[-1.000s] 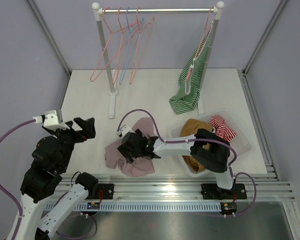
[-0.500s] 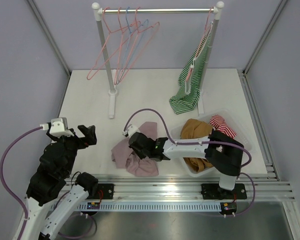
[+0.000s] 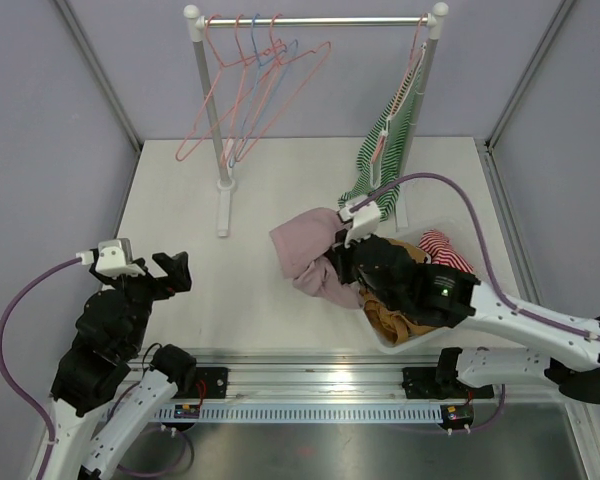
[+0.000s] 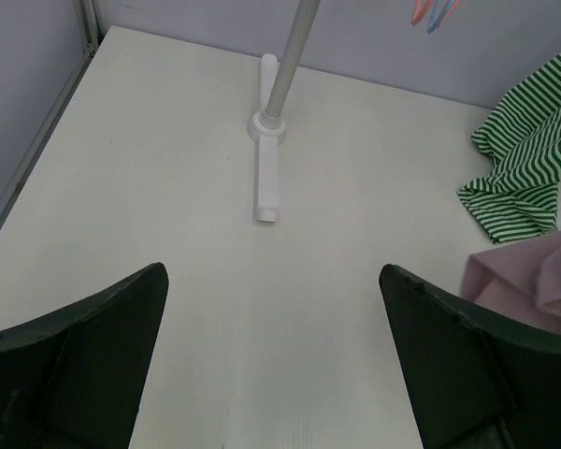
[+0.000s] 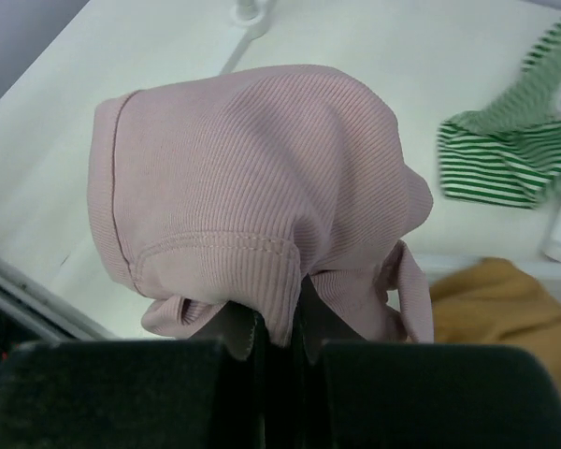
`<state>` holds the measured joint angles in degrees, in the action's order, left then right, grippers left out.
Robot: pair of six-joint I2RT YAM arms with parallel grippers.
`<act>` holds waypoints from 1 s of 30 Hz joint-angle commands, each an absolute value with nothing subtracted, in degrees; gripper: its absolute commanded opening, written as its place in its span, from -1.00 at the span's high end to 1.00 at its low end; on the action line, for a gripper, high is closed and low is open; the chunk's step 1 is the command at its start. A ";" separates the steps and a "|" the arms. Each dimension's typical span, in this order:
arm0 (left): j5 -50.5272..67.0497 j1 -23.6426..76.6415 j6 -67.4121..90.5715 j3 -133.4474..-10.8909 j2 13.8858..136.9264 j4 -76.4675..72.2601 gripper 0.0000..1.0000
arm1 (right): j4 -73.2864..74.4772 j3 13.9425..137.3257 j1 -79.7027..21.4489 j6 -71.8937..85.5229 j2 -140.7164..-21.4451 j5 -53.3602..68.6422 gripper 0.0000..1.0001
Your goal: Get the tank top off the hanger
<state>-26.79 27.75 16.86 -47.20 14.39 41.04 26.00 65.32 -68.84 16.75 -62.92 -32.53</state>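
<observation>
A pink ribbed tank top hangs bunched from my right gripper, off the table and just left of the bin. In the right wrist view the jaws are shut on a hem fold of that pink top. A green-and-white striped top hangs on a pink hanger at the rail's right end, its bottom resting on the table. My left gripper stands open at the near left, with nothing between its fingers.
Several bare pink and blue hangers hang at the left end of the rail. The rack's left post foot stands at the table's back left. A clear bin at the right holds mustard and red-striped clothes.
My right gripper shut on the pink top, lifted it off the table and carried it right toward the bin. The left arm drew back slightly. The bare hangers are swinging.
</observation>
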 commanded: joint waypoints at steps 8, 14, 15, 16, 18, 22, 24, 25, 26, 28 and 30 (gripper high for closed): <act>-31.64 27.60 17.49 -46.76 13.01 39.02 -0.98 | 56.06 76.99 -65.66 28.38 -53.88 -56.86 1.00; -30.94 27.60 17.40 -46.85 14.06 39.02 -0.98 | 57.22 74.72 -54.88 27.43 -51.77 -51.17 1.00; -31.02 27.60 17.40 -46.85 14.06 39.02 -0.98 | 56.52 74.27 -53.80 26.99 -51.94 -48.54 1.00; -31.03 27.60 17.40 -46.85 14.06 39.02 -0.98 | 56.25 73.92 -52.75 26.81 -52.20 -47.99 1.00; -31.20 27.60 17.40 -46.85 13.80 39.02 -0.98 | 55.81 72.87 -51.68 27.07 -52.82 -47.37 1.00; -31.20 27.60 17.31 -46.76 13.97 39.02 -0.98 | 54.41 70.06 -48.26 28.47 -54.22 -45.54 1.00; -31.29 27.60 17.31 -46.76 14.24 39.02 -0.98 | 53.44 68.47 -45.63 28.48 -54.67 -40.99 1.00; -31.38 27.60 17.31 -46.76 14.50 38.94 -0.98 | 53.09 66.99 -45.35 29.78 -54.75 -40.52 1.00; -31.46 27.51 17.40 -46.76 14.76 38.85 -0.98 | 53.17 66.02 -45.09 30.66 -54.76 -40.17 1.00; -31.55 27.34 17.93 -47.11 15.38 39.29 -0.98 | 52.74 61.99 -44.13 33.29 -54.67 -37.54 1.00; -31.64 27.25 19.06 -48.33 15.91 39.46 -0.98 | 51.78 58.64 -41.68 37.33 -57.20 -33.43 1.00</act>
<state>-30.09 27.66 17.26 -47.20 14.24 41.08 54.96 62.33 -44.34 30.48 -55.13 -39.57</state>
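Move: The right hand already holds the bunched pink tank top in the air. The white basket it goes to lies about 17 cm to the right, 7 cm ahead and some 24 cm below. In it, the brown top lies roughly 12 cm right and 4 cm ahead of that hand, the red-striped top 24 cm right and 15 cm ahead, both about 24 cm below. From the left hand, the basket is some 52 cm right, 10 cm ahead and 25 cm below. The right hand carries the pinched tank top some 20 cm right over the basket, turning clockwise, then lowering. ##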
